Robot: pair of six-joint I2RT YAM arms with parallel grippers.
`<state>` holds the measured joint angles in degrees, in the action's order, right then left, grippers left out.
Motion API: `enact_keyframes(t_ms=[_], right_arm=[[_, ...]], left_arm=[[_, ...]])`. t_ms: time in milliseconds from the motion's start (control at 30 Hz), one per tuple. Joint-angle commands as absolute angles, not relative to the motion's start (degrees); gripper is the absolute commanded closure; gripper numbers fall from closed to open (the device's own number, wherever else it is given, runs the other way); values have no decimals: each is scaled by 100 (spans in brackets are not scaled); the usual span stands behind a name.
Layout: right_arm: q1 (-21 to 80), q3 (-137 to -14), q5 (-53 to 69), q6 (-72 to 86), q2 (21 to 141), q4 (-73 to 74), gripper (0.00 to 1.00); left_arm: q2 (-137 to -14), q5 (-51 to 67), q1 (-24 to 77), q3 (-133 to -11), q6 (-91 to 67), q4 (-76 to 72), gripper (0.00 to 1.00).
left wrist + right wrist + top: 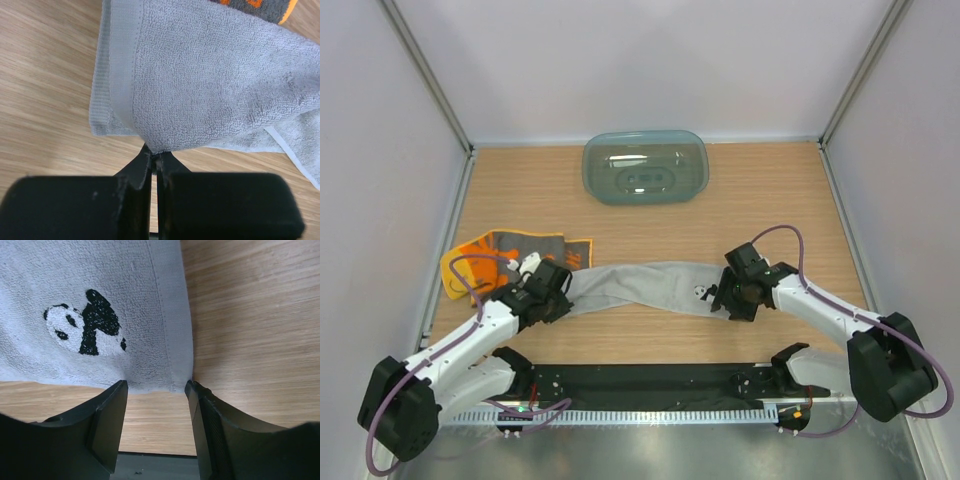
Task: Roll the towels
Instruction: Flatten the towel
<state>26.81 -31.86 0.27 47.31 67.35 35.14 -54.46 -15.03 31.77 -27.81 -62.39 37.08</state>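
Note:
The grey towel lies stretched in a long band across the table between both arms. My left gripper is shut on its left end; the left wrist view shows a corner of the grey towel pinched between the closed tips of the left gripper. My right gripper is at the right end. Its jaws stand apart around the hemmed corner of the grey towel, beside the panda mark, and the right gripper has that corner between its fingers. The yellow-orange towel lies crumpled behind the left gripper.
A translucent teal tray sits upright at the back centre. White walls close in the table on the left, right and back. A black rail runs along the near edge between the arm bases.

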Motion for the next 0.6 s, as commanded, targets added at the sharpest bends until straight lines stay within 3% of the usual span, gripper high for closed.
enact_keyframes(t_ms=[0, 233, 333, 567], right_arm=[[2654, -3120, 141, 4895, 6645, 3427, 41], [2654, -3129, -219, 4825, 6758, 3498, 41], [2654, -3155, -316, 4781, 6882, 3481, 47], [2663, -3129, -334, 4764, 6882, 3401, 86]], left_arm=[[-5370, -1696, 3190, -3006, -6126, 3893, 100], [-5291, -1687, 3190, -3050, -6056, 3955, 100], [-5221, -1723, 3190, -3085, -6047, 4025, 100], [-5036, -1775, 3199, -3094, -6021, 4157, 100]])
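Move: The near right corner of the grey towel lies about 2 cm to the right of the right hand and about 1 cm below it, its near hem already running between the open fingers. The panda print is some 5 cm left of that hand and 3 cm ahead. From the left hand, still holding the towel's near left corner, the right corner is about 36 cm to the right and level front to back; the orange towel's middle lies some 10 cm ahead and 9 cm left. Edging down and to the right by less than 1 cm each, after a near standstill, the right hand closes its half-open fingers from either side of the grey towel's near hem and pinches it by the near right corner. The left hand keeps its closed grip on the near left corner and eases up about 1 cm, drifting slightly left. ##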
